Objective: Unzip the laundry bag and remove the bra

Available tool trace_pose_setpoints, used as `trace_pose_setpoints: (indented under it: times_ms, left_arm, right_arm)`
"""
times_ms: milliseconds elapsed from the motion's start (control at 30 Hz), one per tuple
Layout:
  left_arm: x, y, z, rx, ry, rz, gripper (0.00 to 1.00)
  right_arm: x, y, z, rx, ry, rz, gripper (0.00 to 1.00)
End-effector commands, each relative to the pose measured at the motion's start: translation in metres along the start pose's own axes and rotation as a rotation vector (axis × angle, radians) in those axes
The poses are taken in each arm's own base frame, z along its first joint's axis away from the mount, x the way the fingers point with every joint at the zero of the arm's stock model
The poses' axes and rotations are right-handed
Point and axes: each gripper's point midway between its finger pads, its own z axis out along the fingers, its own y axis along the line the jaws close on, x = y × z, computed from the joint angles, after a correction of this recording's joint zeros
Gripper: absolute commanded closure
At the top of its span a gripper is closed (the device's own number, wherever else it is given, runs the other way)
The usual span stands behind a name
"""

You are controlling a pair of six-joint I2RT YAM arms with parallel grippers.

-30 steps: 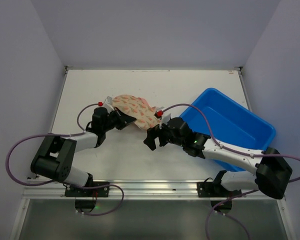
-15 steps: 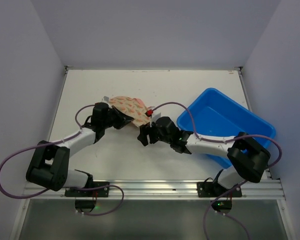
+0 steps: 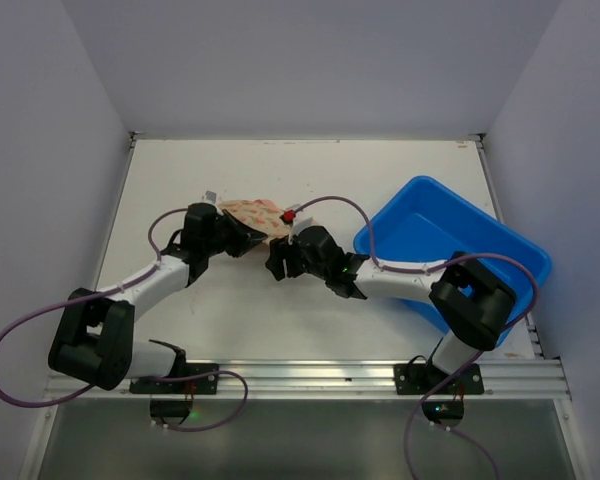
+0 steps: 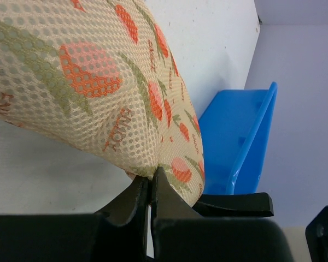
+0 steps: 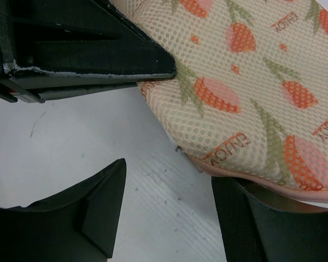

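Note:
The laundry bag (image 3: 255, 214) is held up over the table between my two grippers, pale pink mesh with orange-red motifs. It fills the upper left of the left wrist view (image 4: 98, 82) and the upper right of the right wrist view (image 5: 246, 93). My left gripper (image 3: 248, 237) is shut on the bag's near edge; in the left wrist view (image 4: 150, 183) the jaws pinch the mesh. My right gripper (image 3: 277, 262) is open, its jaws (image 5: 169, 213) straddling bare table beside the bag's zipped pink edge (image 5: 262, 177). The bra is hidden.
A blue plastic tub (image 3: 450, 250) stands at the right, under my right arm; its wall shows in the left wrist view (image 4: 235, 136). The white table (image 3: 330, 180) is walled at back and sides.
My right gripper has moved left and farther from me, up to the bag's right edge. My left gripper has barely moved, still shut on the bag.

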Motion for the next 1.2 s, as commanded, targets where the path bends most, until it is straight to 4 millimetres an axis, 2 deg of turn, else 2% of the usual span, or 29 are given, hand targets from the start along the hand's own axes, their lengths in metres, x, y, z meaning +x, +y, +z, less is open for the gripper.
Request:
trace_pose_setpoints:
  times_ms: [0,133,267,600,833,933,1133,1167]
  left_arm:
    - [0.000,-0.031,-0.009,0.074,0.013,0.024,1.00]
    - [0.001,-0.030,-0.012,0.070,0.015,0.035,1.00]
    - [0.002,-0.029,-0.013,0.059,0.022,0.052,1.00]
    - [0.002,-0.024,-0.014,0.038,0.023,0.079,1.00]
    - [-0.003,-0.031,-0.016,0.040,0.007,0.105,1.00]
    - [-0.004,-0.031,-0.016,0.037,0.003,0.111,1.00]
    - [-0.010,-0.032,-0.017,0.028,-0.022,0.133,1.00]
    - [-0.008,-0.025,-0.018,-0.003,-0.012,0.128,1.00]
  right_arm:
    - [-0.043,0.002,0.006,0.019,-0.127,0.028,0.36]
    - [-0.052,-0.001,0.005,0.017,-0.141,0.031,0.37]
    - [-0.060,0.005,0.004,-0.009,-0.151,0.010,0.43]
    - [-0.070,0.019,-0.001,-0.074,-0.150,-0.056,0.48]
    - [-0.074,0.025,-0.002,-0.095,-0.138,-0.085,0.57]
    - [-0.075,0.025,-0.001,-0.093,-0.136,-0.085,0.63]
    - [-0.062,0.013,0.001,-0.045,-0.107,-0.106,0.83]
    - [-0.058,0.009,0.000,-0.035,-0.098,-0.109,0.86]
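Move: The zipper pull hangs at the near corner of the laundry bag, about 2 cm ahead of my right hand, 1 cm to its left and 2 cm above it. My left fingertips already pinch the bag roughly 5 cm ahead, 3 cm left and 3 cm above my right hand. The body of the bag is centred some 11 cm ahead, 2 cm left and 3 cm lower. From my left hand the pull is about 3 cm back, 2 cm right and slightly below. I ease my half-open right fingers forward along the underside of the bag's corner, then lift them to the zipper pull, rising nearly 3 cm with about 1.5 cm forward and a touch to the left. Only near the end do I close them almost fully, bringing the tips together around the dangling pull. My left hand keeps its pinch beside the zipper and lifts the fabric about 1 cm. ##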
